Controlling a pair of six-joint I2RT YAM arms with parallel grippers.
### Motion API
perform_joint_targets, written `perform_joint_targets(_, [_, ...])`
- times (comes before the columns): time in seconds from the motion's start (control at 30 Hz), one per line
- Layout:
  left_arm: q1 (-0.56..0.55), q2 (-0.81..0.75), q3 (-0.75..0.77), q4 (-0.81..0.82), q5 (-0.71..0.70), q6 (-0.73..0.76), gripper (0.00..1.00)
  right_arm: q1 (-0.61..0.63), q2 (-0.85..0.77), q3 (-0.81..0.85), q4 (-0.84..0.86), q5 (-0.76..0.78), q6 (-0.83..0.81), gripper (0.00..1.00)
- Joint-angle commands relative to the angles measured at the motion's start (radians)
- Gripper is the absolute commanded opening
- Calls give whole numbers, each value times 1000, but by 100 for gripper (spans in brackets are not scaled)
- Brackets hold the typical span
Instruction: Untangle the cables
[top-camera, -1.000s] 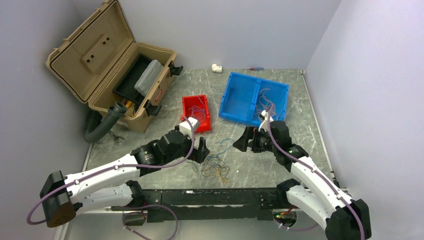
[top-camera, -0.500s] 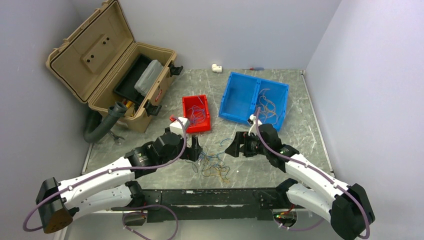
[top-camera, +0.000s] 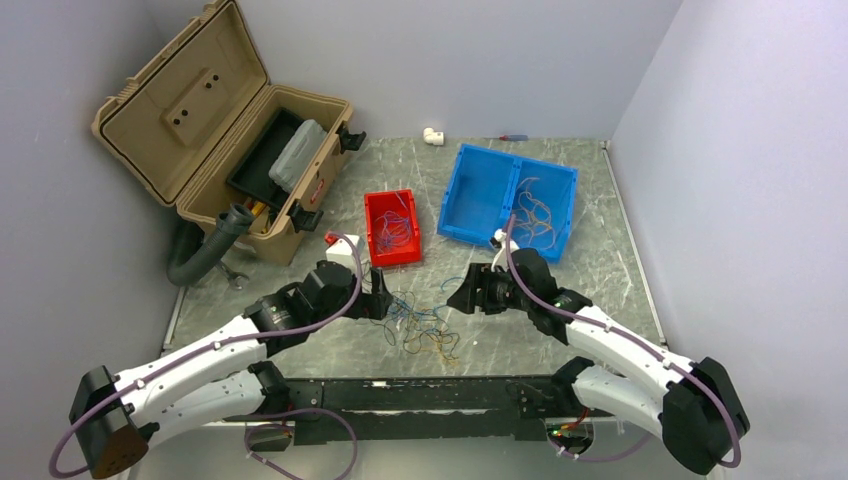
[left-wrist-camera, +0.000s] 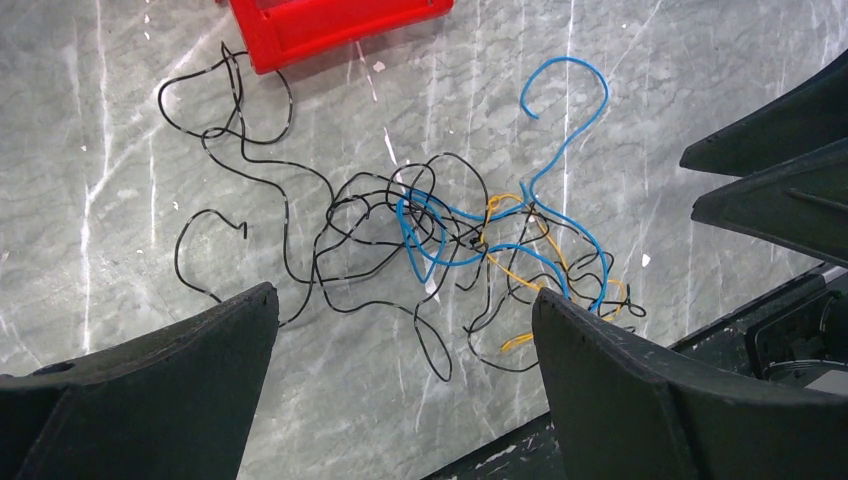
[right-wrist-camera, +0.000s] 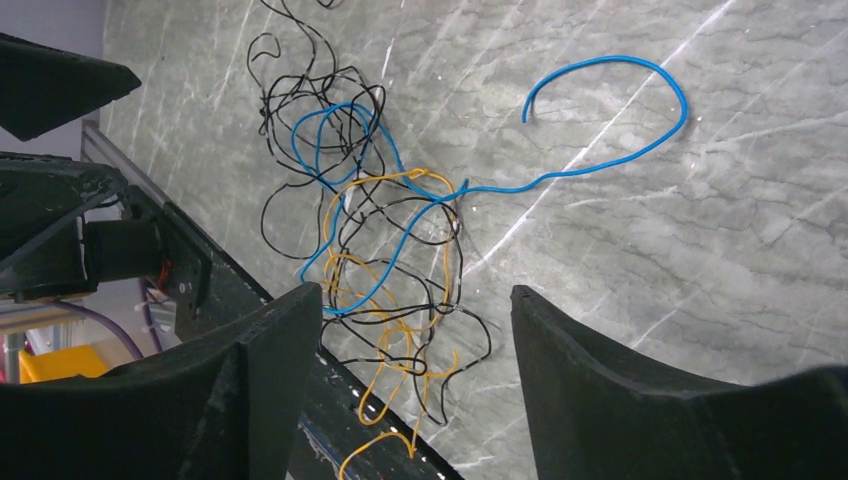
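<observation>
The cables (top-camera: 428, 326) lie in a loose tangle of black, blue and yellow-orange strands on the marble table, between my two grippers. In the left wrist view the tangle (left-wrist-camera: 440, 235) sits just beyond the open left gripper (left-wrist-camera: 405, 293), with black loops and a yellow strand reaching between its fingers. My right gripper (right-wrist-camera: 415, 291) is open over the tangle's near edge (right-wrist-camera: 385, 250), where yellow and black loops lie between its fingers untouched. One blue strand (right-wrist-camera: 684, 105) curls away to the right. From above, the left gripper (top-camera: 380, 298) and the right gripper (top-camera: 462, 292) flank the pile.
A red bin (top-camera: 377, 215) and a blue two-part bin (top-camera: 462, 195) behind the tangle hold more thin wires. An open tan toolbox (top-camera: 190, 110) and a black pipe (top-camera: 210, 250) are at the far left. A black rail (top-camera: 420, 395) runs along the table's near edge.
Both grippers have shifted left, the right one closing in on the tangle and the left one drawing back from it. The right gripper's fingers have narrowed somewhat. The cables have not moved.
</observation>
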Motion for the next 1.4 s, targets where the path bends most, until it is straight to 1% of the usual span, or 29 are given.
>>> perform_joint_targets(0.0, [11, 7, -10, 34, 53, -6, 99, 30, 28, 39, 79, -12, 23, 69])
perform_joint_targets(0.1, [12, 47, 3, 37, 84, 2, 99, 65, 53, 55, 47, -5, 17, 69])
perform_joint_targets(0.2, [13, 88, 17, 26, 100, -1, 99, 100, 78, 44, 39, 14, 45, 69])
perform_joint_targets(0.43, [13, 141, -1, 88, 130, -28, 99, 207, 112, 13, 140, 70, 139, 70])
perform_joint_targets(0.67, [13, 188, 28, 92, 124, -19, 99, 307, 181, 45, 181, 78, 141, 69])
perform_joint_targets(0.73, [13, 192, 37, 88, 120, -17, 99, 342, 205, 54, 180, 93, 144, 67])
perform_joint_targets(0.77, [13, 193, 41, 83, 118, -15, 99, 358, 212, 59, 176, 106, 144, 63])
perform_joint_targets(0.8, [13, 192, 43, 83, 116, -15, 99, 371, 215, 64, 170, 118, 143, 57])
perform_joint_targets(0.83, [12, 189, 44, 81, 114, -14, 100, 378, 216, 68, 163, 131, 141, 49])
perform_joint_targets(0.87, [12, 186, 42, 80, 112, -14, 99, 385, 214, 74, 153, 143, 138, 39])
perform_joint_targets(0.97, [14, 179, 42, 78, 107, -10, 99, 388, 185, 103, 89, 189, 114, 15])
perform_joint_targets(1.0, [14, 177, 42, 76, 107, -7, 99, 388, 170, 117, 56, 207, 104, 8])
perform_joint_targets(1.03, [15, 177, 44, 74, 107, -5, 100, 388, 152, 131, 24, 226, 91, 4])
perform_joint_targets(1.13, [16, 182, 54, 59, 105, 6, 99, 388, 105, 179, -67, 282, 53, 2])
perform_joint_targets(1.17, [16, 183, 59, 56, 105, 8, 99, 388, 91, 195, -93, 294, 44, 0])
perform_joint_targets(1.27, [16, 190, 63, 57, 109, 16, 97, 388, 59, 229, -154, 337, 28, 0])
perform_joint_targets(1.37, [16, 199, 67, 69, 129, 23, 95, 388, 39, 244, -173, 344, 22, 0])
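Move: The right hand goes for the yellow-and-black end of the cable tangle, about 7 cm back, 6 cm left and 4 cm below. The blue cable's hooked end lies some 3 cm ahead and 2 cm left of that hand, equally low. The tangle's blue-and-black knot is about 1 cm ahead, 4 cm right and 7 cm below the left hand; the yellow-and-black end is 8 cm back and 10 cm right of it; the red bin, 13 cm ahead, 3 cm right. Back and left in equal parts, sinking slightly, the half-open right hand sweeps about 10 cm to the yellow-and-black end, shuts its fingers and pinches strands there, then rises about 7 cm while easing forward. Meanwhile the left hand, still wide open, sinks over the knot, drifts right and tips down slightly, then creeps up a little. ##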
